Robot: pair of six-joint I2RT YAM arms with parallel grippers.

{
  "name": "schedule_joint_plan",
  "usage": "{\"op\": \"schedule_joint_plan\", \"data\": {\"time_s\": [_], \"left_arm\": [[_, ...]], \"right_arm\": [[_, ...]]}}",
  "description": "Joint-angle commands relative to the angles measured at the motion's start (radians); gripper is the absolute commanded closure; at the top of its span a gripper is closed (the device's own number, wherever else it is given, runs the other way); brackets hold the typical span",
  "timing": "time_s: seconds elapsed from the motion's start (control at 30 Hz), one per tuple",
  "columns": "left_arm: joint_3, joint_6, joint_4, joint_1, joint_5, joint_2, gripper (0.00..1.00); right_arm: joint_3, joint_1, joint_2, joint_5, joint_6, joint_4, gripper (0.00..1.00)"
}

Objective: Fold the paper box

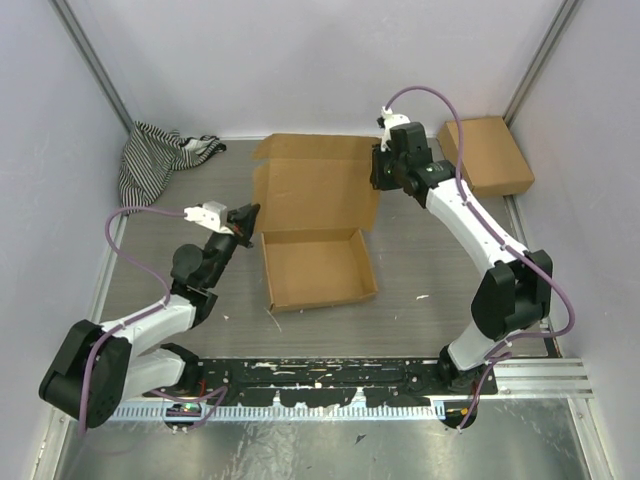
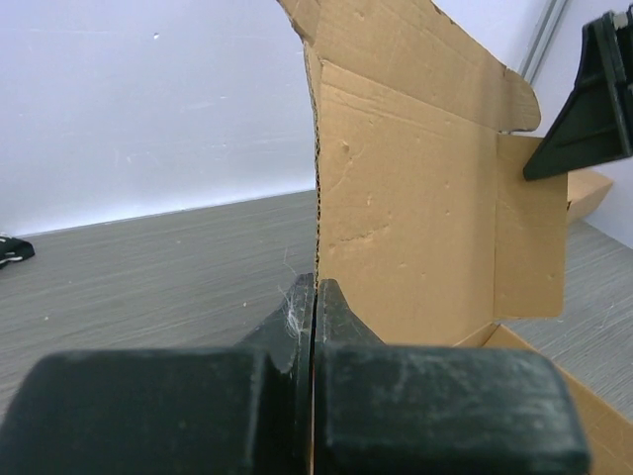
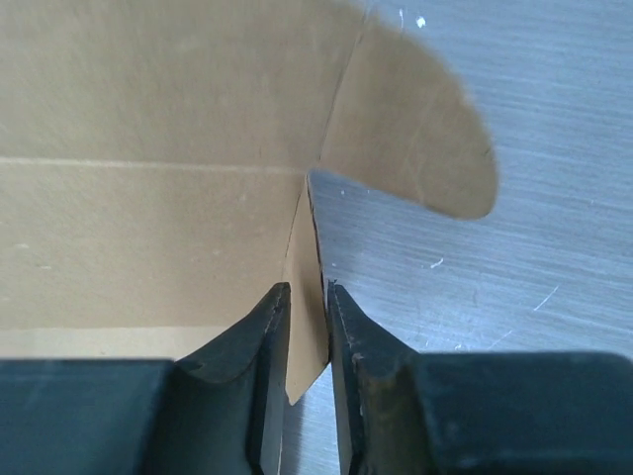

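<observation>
The paper box [image 1: 315, 215] lies mid-table, its shallow tray folded up at the front and its lid panel raised behind. My left gripper [image 1: 250, 222] is at the box's left side. In the left wrist view the left gripper [image 2: 315, 287] is shut on the thin edge of a cardboard panel [image 2: 415, 198]. My right gripper [image 1: 380, 180] is at the lid's right rear corner. In the right wrist view the right gripper [image 3: 307, 289] stands narrowly open, with a side flap [image 3: 307, 327] of the box slanting between the fingers and table showing below it.
A smaller brown cardboard box [image 1: 487, 155] sits at the back right by the wall. A striped cloth [image 1: 155, 160] is bunched in the back left corner. Walls close in three sides, and a metal rail [image 1: 330, 385] runs along the near edge.
</observation>
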Motion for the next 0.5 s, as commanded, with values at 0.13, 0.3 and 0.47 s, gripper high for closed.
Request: {"op": "schedule_joint_plan", "data": {"time_s": [0.13, 0.3, 0.47], "left_arm": [[0.012, 0.020, 0.064, -0.005, 0.009, 0.008, 0.99], [0.123, 0.000, -0.193, -0.008, -0.008, -0.035, 0.72], [0.282, 0.001, -0.532, -0.008, -0.093, -0.084, 0.50]], "right_arm": [[0.090, -0.019, -0.004, -0.058, -0.017, -0.009, 0.95], [0.018, -0.019, -0.060, 0.011, 0.007, 0.024, 0.99], [-0.081, -0.017, -0.143, 0.057, 0.010, 0.086, 0.99]]}}
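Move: The left flap of the box's raised lid is already pinched edge-on by the left fingers; its middle sits some 3 cm above that hand. The lid's right flap stands between the right hand's parted fingertips, its middle about 4 cm below them. The lid panel's middle lies roughly 12 cm right of the left hand, 3 cm ahead and 3 cm up. The tray's middle is about 14 cm right of the left hand, 8 cm back and 15 cm down. The lid's right flap gets pinched by the right fingers, which close on it while that hand rises about 2 cm, then eases slightly down and to the right. The left flap is held still at first; then the left fingers open to about half and let go of its edge, that hand moving up and forward by some 2 cm at the end. ##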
